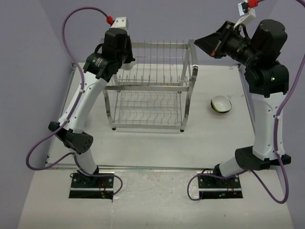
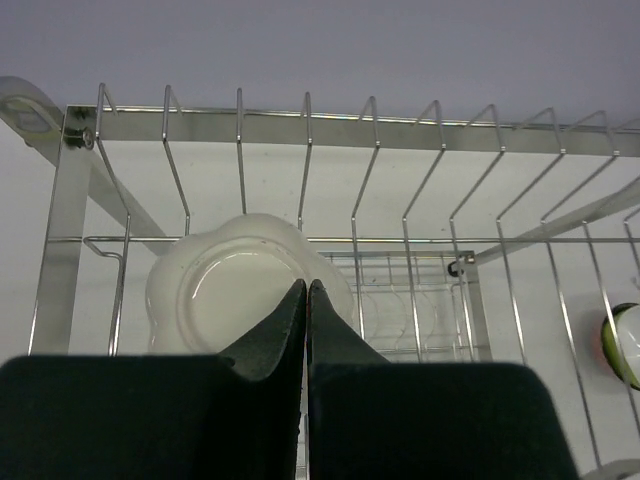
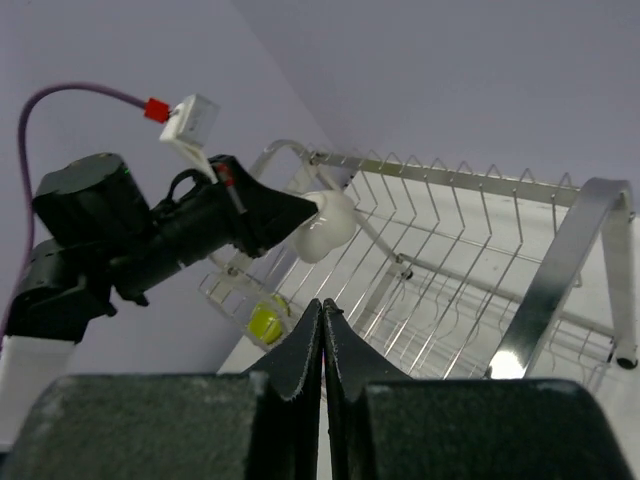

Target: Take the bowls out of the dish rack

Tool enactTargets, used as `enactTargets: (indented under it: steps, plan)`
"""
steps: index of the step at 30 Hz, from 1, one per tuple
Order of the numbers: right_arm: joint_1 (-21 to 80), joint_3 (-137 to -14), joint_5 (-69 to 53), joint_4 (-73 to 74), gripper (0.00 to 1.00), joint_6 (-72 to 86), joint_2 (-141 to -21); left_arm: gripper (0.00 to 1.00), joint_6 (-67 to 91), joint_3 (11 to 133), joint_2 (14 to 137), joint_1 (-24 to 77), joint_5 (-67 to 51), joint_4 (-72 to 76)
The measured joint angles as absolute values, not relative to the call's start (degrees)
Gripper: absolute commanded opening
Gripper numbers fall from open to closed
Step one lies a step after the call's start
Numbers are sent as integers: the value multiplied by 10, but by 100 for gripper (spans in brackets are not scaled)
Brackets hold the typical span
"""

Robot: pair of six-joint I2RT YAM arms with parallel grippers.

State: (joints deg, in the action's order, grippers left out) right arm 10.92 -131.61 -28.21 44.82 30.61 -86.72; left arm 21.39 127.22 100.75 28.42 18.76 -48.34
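Observation:
The chrome dish rack (image 1: 147,86) stands mid-table. A white bowl (image 2: 225,290) (image 3: 328,225) stands on edge between the upper-tier dividers at the rack's left end, its foot ring facing my left wrist camera. My left gripper (image 1: 127,61) (image 2: 306,285) is shut just in front of that bowl, with nothing showing between its fingers. My right gripper (image 1: 202,45) (image 3: 322,303) hangs shut and empty high at the rack's right end. A white-and-lime-green bowl (image 1: 221,104) (image 2: 625,345) stands upright on the table to the right of the rack. Another lime green bowl (image 3: 265,322) shows low behind the wires at the rack's far left end.
The rack's lower tier (image 1: 147,114) shows only bare wire. The table's metal edge rail (image 1: 143,168) runs along the front, with both arm bases just before it. Purple cables loop beside each arm.

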Motion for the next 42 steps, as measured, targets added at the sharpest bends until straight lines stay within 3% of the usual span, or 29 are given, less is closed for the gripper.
enactTargets:
  steps: [19,31,42]
  plan:
    - [110,-1237,-337,433,0,327,-853,0,220,1262,1011,283,277,-505]
    - [140,-1257,-340,430,0,339,-881,0,244,1198,971,283,251,-466]
    - [232,-1342,-326,464,0,334,-990,0,254,1175,960,294,233,-447]
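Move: Just ahead of the left fingertips, on the dish rack's upper shelf, sits the white bowl: its middle about 4 cm forward, 1 cm left and 4 cm below that hand. The rack's left end frame is roughly 8 cm to that hand's left, 3 cm ahead and 4 cm lower. From the right hand the bowl lies some 16 cm forward, 21 cm left and 18 cm down; the rack's right end frame stands about 15 cm ahead, level sideways, 16 cm lower. Dipping about 3 cm first and then hanging nearly still, the right hand swings some 8 cm left over the rack towards the white bowl, sinking a little more, its shut fingers turning about 15 degrees counter-clockwise and tipping down. The left hand, also shut, edges left about 3 cm beside the bowl's foot, then eases partly back right and 2 cm towards the base. ##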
